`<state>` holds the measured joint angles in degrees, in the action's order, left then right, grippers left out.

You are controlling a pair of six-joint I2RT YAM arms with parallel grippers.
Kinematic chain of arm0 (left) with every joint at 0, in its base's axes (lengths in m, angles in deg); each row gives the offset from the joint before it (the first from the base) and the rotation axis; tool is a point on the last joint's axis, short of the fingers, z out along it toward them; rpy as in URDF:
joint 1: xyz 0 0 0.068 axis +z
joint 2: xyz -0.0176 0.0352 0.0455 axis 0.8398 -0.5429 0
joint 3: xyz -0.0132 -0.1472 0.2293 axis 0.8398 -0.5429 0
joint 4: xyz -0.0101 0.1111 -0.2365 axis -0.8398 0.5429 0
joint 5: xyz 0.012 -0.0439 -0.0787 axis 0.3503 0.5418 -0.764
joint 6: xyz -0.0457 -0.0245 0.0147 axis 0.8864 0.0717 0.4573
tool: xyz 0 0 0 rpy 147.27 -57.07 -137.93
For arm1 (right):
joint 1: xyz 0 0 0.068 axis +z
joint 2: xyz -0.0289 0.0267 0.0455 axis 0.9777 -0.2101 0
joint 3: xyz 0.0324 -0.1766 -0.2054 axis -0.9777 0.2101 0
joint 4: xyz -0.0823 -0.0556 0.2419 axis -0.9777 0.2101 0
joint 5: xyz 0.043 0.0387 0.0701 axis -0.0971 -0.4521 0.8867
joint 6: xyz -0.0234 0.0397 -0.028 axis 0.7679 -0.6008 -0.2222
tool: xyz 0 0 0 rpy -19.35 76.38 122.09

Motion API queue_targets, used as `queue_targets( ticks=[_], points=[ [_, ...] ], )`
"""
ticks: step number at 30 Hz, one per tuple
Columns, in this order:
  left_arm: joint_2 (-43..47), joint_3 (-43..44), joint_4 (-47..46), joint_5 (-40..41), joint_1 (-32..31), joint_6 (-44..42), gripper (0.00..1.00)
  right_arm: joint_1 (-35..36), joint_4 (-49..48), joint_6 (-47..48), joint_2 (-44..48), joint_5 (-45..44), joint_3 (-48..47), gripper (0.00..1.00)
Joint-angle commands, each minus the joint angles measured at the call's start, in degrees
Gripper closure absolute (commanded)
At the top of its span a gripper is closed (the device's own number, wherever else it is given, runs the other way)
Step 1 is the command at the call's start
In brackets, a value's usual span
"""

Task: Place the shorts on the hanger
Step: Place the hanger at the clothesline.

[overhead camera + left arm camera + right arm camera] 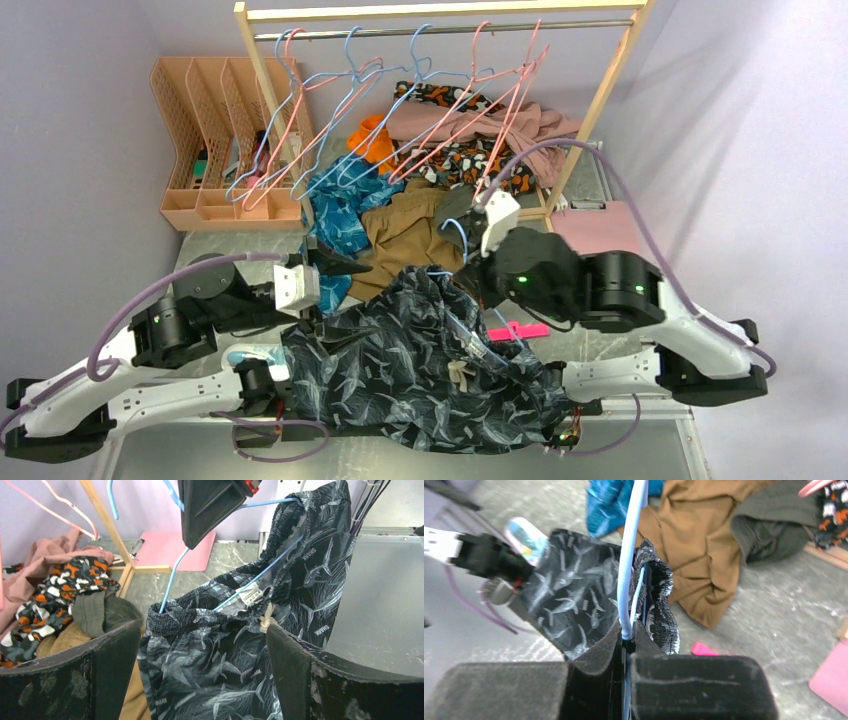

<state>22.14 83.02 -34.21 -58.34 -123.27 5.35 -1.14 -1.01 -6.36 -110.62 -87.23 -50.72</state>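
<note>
The shorts (420, 360), dark with a pale grey print, lie bunched at the near table edge between the arm bases. Their waistband (220, 607) is lifted, with the light-blue hanger (172, 580) running through the waist opening. My right gripper (626, 635) is shut on the hanger's wire (630, 555), just above the waistband (659, 595); in the top view it (462, 215) sits over the shorts' far edge. My left gripper (202, 627) stands wide open, facing the shorts (225, 670), with nothing between its fingers (105, 670). It (345, 268) is at the shorts' left.
A wooden rack (440, 12) holds pink and blue wire hangers (350, 70) behind a pile of clothes, including a teal garment (340, 215) and a brown garment (405, 235). An orange file organiser (205, 140) stands back left. A pink pad (600, 228) and a pink clip (518, 330) lie at the right.
</note>
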Motion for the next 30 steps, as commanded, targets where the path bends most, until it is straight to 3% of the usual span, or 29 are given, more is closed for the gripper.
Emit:
queue_targets(
  ticks=[1,7,10,17,23,30],
  points=[
    [2.5,-3.3,0.1,2.4,0.2,3.3,0.01,0.2,5.1,-4.9,-2.2,-7.2,0.3,1.0],
    [7.4,-8.1,0.4,3.8,0.2,4.2,0.0,-0.1,4.7,-10.4,-2.9,-13.5,1.8,1.0],
    [9.0,-11.0,-0.2,3.7,0.2,4.6,0.01,-2.2,1.9,-9.1,-5.2,-12.0,2.2,1.0],
    [11.5,-17.7,-3.1,2.0,0.2,8.5,0.0,-19.5,-6.3,-3.1,-5.8,-1.6,5.8,1.0],
    [15.5,-22.3,-5.8,0.8,0.2,11.6,0.01,-20.0,-7.1,-8.0,2.0,-6.5,13.3,1.0],
    [18.8,-24.7,-6.2,3.4,0.2,11.2,0.0,-20.0,-2.8,-11.1,6.6,-12.8,14.1,1.0]
  ],
)
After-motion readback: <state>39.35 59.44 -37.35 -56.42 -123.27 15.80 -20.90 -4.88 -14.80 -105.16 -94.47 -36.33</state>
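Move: The right hand holds the blue hanger with the shark shorts. The free right end of the clothesline lies about 34 cm ahead of it, 16 cm to its right and 15 cm higher. On the way there, the nearest pink hanger hangs roughly 27 cm ahead and 5 cm right, some 4 cm up. The rack's right post meets the clothesline about 8 cm right of the free end. From the left hand, that free end is about 38 cm ahead and 37 cm right. Keeping its pinch on the blue hanger below the hook, the right hand carries the hanger and shorts forward towards the clothesline, about 9 cm out and then slightly back, and some 7 cm right, mostly late, sinking 5 cm overall and turning roughly 30 degrees clockwise. The hook ends close beside the pink hanger's lower end. The empty left hand, still wide open, sinks about 10 cm. ##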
